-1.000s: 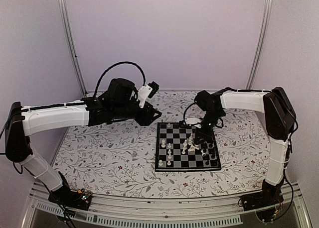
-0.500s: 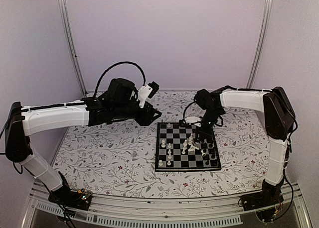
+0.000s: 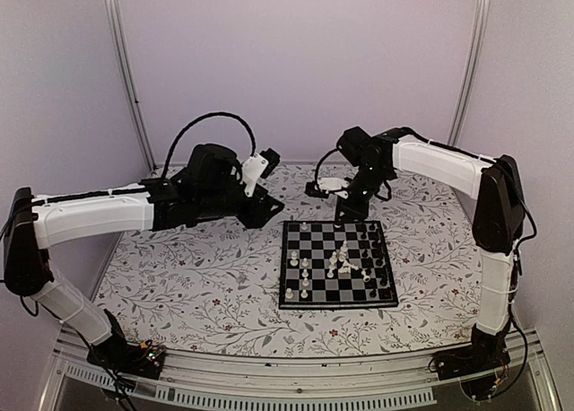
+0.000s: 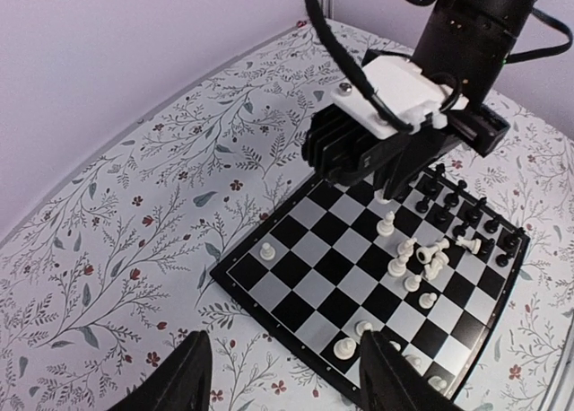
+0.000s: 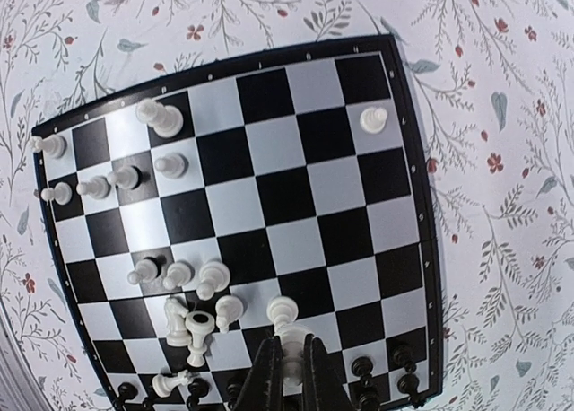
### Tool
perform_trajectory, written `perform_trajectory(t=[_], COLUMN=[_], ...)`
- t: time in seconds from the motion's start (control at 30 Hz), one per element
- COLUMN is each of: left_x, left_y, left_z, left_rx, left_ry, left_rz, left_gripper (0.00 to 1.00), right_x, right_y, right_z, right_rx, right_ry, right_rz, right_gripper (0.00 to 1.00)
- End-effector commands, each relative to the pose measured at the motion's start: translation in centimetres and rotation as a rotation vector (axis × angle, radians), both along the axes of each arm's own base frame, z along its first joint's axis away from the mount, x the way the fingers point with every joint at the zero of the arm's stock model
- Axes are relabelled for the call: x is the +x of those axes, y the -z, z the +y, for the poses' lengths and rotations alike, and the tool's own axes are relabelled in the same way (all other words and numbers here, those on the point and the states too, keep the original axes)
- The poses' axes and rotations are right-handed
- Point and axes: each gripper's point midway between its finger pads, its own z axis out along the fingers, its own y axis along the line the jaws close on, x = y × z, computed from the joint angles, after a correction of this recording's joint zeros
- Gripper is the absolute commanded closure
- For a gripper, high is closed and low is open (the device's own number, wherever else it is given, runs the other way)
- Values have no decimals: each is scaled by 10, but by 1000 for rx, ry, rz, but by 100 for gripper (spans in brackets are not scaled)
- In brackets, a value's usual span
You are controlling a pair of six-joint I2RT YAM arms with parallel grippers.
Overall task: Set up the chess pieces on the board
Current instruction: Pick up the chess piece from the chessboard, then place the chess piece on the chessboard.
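Note:
The board (image 3: 316, 249) lies flat on the floral table, right of centre. My right gripper (image 3: 350, 215) hangs above its far edge, shut on a white chess piece (image 5: 283, 312) whose rounded head pokes out past the fingertips (image 5: 272, 362). Several white chess pieces (image 5: 193, 290) are bunched mid-board, some toppled. Others stand along the left side (image 3: 300, 272). Black chess pieces (image 3: 381, 266) line the right edge. My left gripper (image 3: 273, 201) floats open above the table off the board's far-left corner, with nothing between its fingers (image 4: 184, 375).
Grey walls and two metal uprights (image 3: 126, 70) close in the back of the floral table (image 3: 197, 285). The right arm's wrist and white camera mount (image 4: 399, 88) hang over the board's far side in the left wrist view.
My right gripper has shut on a white piece among the bunch and risen with it toward the board's far edge. The left arm has barely shifted.

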Motion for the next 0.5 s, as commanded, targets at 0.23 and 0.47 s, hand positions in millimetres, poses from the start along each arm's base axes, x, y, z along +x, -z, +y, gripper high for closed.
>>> perform_trajectory(t=[0.23, 0.47], left_x=[2, 5], left_y=[-21, -22], left_z=[27, 33], left_rx=[-23, -17], left_ry=[-65, -88], left_rz=[-55, -62], left_gripper=[42, 42], right_x=[-4, -14], right_y=[37, 55], right_z=[60, 76], right_rx=[-21, -24], right_ry=[-100, -144], right_rz=[44, 64], right_gripper=[92, 91])
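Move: The right hand, still holding a white pawn, has its likely square, the next gap in the pawn row, about 8 cm left, 3 cm back and 8 cm below. The pawn beside the gap stands 3 cm nearer the base than that square, the far pawn 9 cm beyond it. A loose white pawn lies 2 cm right and 2 cm back of the hand. From the left hand the gap is some 3 cm ahead, 8 cm right, 18 cm below. Right hand carries the gripped pawn about 6 cm left and 5 cm down towards the pawn-row gap; left backs off. ##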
